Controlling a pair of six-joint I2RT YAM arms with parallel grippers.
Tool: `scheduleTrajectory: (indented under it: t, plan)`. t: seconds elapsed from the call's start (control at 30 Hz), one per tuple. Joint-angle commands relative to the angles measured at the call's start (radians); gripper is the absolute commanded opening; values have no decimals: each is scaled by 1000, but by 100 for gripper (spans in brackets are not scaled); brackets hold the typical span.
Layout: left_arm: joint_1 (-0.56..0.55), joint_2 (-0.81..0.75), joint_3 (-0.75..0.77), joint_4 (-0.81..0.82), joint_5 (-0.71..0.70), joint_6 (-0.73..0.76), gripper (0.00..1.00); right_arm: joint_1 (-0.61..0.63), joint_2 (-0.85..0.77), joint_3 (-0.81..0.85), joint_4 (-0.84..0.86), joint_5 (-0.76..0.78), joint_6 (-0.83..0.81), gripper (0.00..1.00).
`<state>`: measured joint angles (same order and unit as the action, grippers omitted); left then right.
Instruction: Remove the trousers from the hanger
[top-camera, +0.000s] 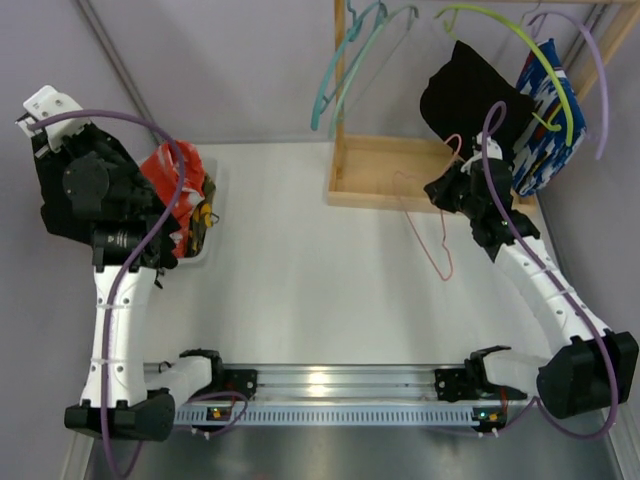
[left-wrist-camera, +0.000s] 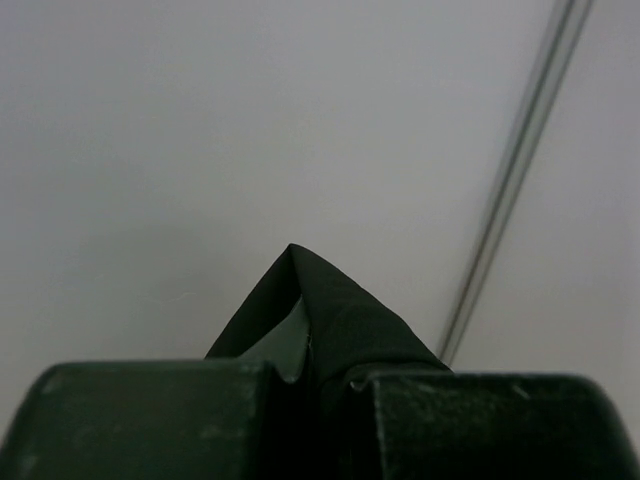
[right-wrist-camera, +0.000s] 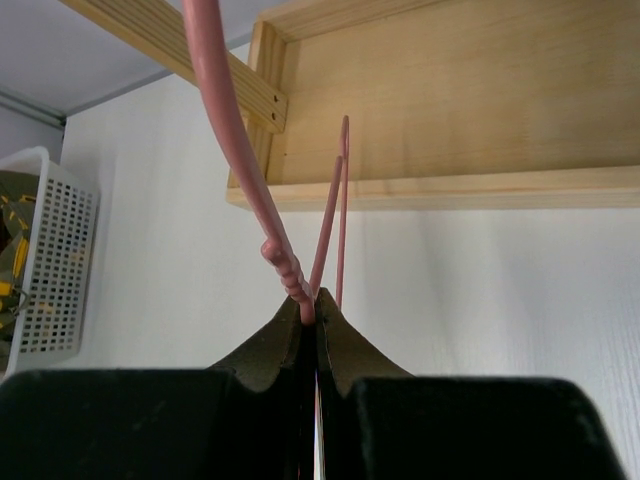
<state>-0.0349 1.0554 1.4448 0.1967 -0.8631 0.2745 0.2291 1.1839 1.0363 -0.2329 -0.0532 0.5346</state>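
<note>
My right gripper (right-wrist-camera: 318, 300) (top-camera: 446, 186) is shut on the neck of a bare pink hanger (top-camera: 432, 238) (right-wrist-camera: 232, 120), held over the table beside the wooden frame. Nothing hangs on it. Black trousers (top-camera: 468, 92) hang from the rack at the back right. Red-orange trousers (top-camera: 168, 186) and a camouflage pair (top-camera: 204, 216) lie in the white basket (top-camera: 198, 258) at the left. My left gripper (left-wrist-camera: 300, 300) is raised by the basket, facing the grey wall. It is shut, with a black cloth between its fingers.
A wooden frame (top-camera: 380, 172) lies at the back of the table. Above it hang teal hangers (top-camera: 350, 60), a yellow-green hanger (top-camera: 540, 60) and a blue-and-white garment (top-camera: 548, 112). A metal rail (top-camera: 340, 385) runs along the near edge.
</note>
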Motion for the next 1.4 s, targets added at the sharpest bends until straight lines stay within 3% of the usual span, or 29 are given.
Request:
scheduleTrajectory:
  t: [0.0,0.37,0.5,0.8,1.0,1.13,1.23,1.27,1.37]
  plan:
    - [61,29,-18,211,-47,132,0,15,-1,56,32,-28,2,0]
    - [267,233,-63,260,96,112,0,15,-56,61,32,-79,-45,0]
    - [265,259,-154,260,219,80,0,15,-87,68,38,-92,-53,0]
    - [198,383,-392,256,298,42,0,15,-129,158,14,-146,-88,0]
    - [121,457,-463,221,254,42,2,16,-124,254,-9,-171,-111,0]
    - [115,450,-475,86,254,-27,10,15,-112,292,-16,-183,-119,0]
    - [115,401,-486,-15,305,-78,22,15,-86,336,-20,-197,-114,0]
    - [115,378,-494,-34,355,-80,37,16,-80,349,-29,-201,-111,0]
    - [115,253,-515,-45,421,-93,60,15,-41,410,-43,-182,-108,0]
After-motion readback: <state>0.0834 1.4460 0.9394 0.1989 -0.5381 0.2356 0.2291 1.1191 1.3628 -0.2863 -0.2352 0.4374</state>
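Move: The basket's middle lies about 14 cm ahead of the left hand, 3 cm to its left and some 48 cm below; the red-and-white trousers are roughly 17 cm ahead and 1 cm left, the camouflage pair 12 cm ahead and 6 cm right, both about 46 cm down. The right hand's pink hanger is headed for the teal hangers, some 17 cm ahead, 15 cm left and 25 cm up; black trousers hang 15 cm ahead, 6 cm right and 18 cm up. Down some 35 cm and forward about 15, after a first swing to the left that is undone on the way, the left hand lowers the black trousers it still grips onto the basket, tipping its fingers down by roughly 50 degrees and opening them about halfway at the end. Meanwhile the right arm keeps its pinch on the empty pink hanger and raises it, slowly then faster, towards the teal hangers, tilting its fingers up. ##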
